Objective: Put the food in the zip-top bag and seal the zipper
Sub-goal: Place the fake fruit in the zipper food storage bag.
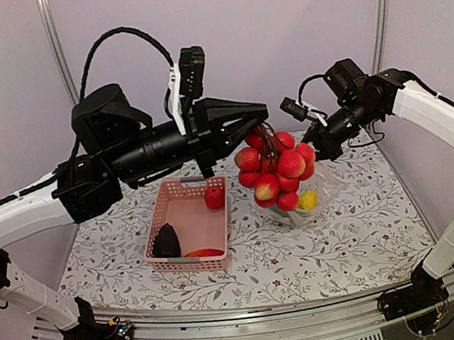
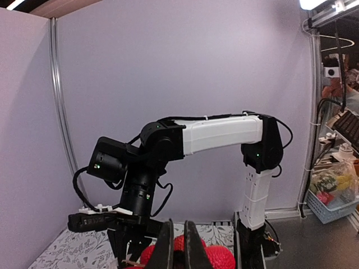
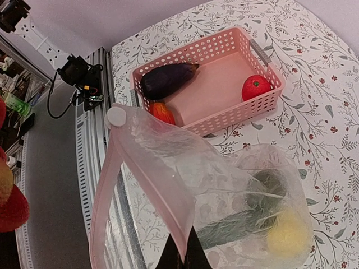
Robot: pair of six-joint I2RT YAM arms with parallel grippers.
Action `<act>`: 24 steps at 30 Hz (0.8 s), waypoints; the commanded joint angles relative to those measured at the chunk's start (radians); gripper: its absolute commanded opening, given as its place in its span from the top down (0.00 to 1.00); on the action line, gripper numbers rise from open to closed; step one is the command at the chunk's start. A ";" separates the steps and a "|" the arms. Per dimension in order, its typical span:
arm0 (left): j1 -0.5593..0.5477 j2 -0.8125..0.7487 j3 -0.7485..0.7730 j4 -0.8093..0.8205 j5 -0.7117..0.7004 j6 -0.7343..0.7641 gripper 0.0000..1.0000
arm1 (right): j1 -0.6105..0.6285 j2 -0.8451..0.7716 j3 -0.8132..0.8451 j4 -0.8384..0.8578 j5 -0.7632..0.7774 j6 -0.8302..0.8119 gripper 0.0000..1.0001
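Note:
A bunch of red bumpy fruits (image 1: 277, 172) hangs above the table from my left gripper (image 1: 265, 130), which is shut on its stem. In the left wrist view the fingers (image 2: 168, 249) are pressed together over the red fruits (image 2: 221, 259). My right gripper (image 3: 184, 256) is shut on the pink zipper (image 3: 143, 176) edge of the clear zip-top bag (image 3: 241, 185), holding its mouth up and open. A green cucumber (image 3: 227, 231) and a yellow lemon (image 3: 287, 235) lie inside. The bag (image 1: 315, 196) sits below the hanging bunch.
The pink lattice basket (image 1: 182, 194) stands left of the bag with a red tomato (image 1: 214, 197), a dark eggplant (image 1: 166, 242) and another red piece (image 1: 204, 253) in it. A white slider (image 3: 116, 116) sits at the zipper's end. The table's front rail (image 1: 255, 332) runs close by.

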 commanded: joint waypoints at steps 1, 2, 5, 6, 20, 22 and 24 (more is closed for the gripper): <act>-0.019 0.080 0.050 0.100 0.123 0.004 1.00 | 0.007 0.000 0.017 -0.031 -0.029 0.018 1.00; -0.019 0.099 0.060 0.103 0.134 0.010 1.00 | 0.008 -0.002 0.015 -0.032 -0.031 0.018 1.00; -0.018 0.151 0.089 0.103 0.158 0.042 1.00 | 0.007 -0.010 0.013 -0.038 -0.045 0.024 1.00; -0.017 0.170 0.099 0.099 0.161 0.054 1.00 | 0.007 -0.011 0.011 -0.040 -0.051 0.024 1.00; -0.017 0.357 0.278 -0.060 0.166 0.196 1.00 | 0.008 -0.055 -0.028 -0.038 -0.071 0.026 1.00; -0.017 0.373 0.294 -0.072 0.164 0.211 1.00 | 0.007 -0.057 -0.028 -0.041 -0.073 0.026 1.00; -0.018 0.384 0.306 -0.092 0.150 0.235 1.00 | 0.008 -0.061 -0.028 -0.046 -0.075 0.024 1.00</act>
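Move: The left gripper holds the bunch of red fruit. The bag's mouth lies roughly 8 cm ahead of the left hand, 6 cm to its right and 23 cm below; the yellow pepper in the bag is some 17 cm ahead, 14 cm right and 40 cm down. The pink basket's middle sits about 16 cm ahead, 20 cm left and 46 cm down. From the right hand, which grips the rim, the mouth's middle is about 4 cm back, 6 cm left and 3 cm lower. Bring the left gripper about 10 cm to the right and some 6 cm down, fast at first and then easing, to carry the hanging fruit bunch towards the bag's mouth; keep the stems pinched and dip the fingers about 10 degrees. With the right gripper keep the pinch on the rim, drawing it back a centimetre or two. ##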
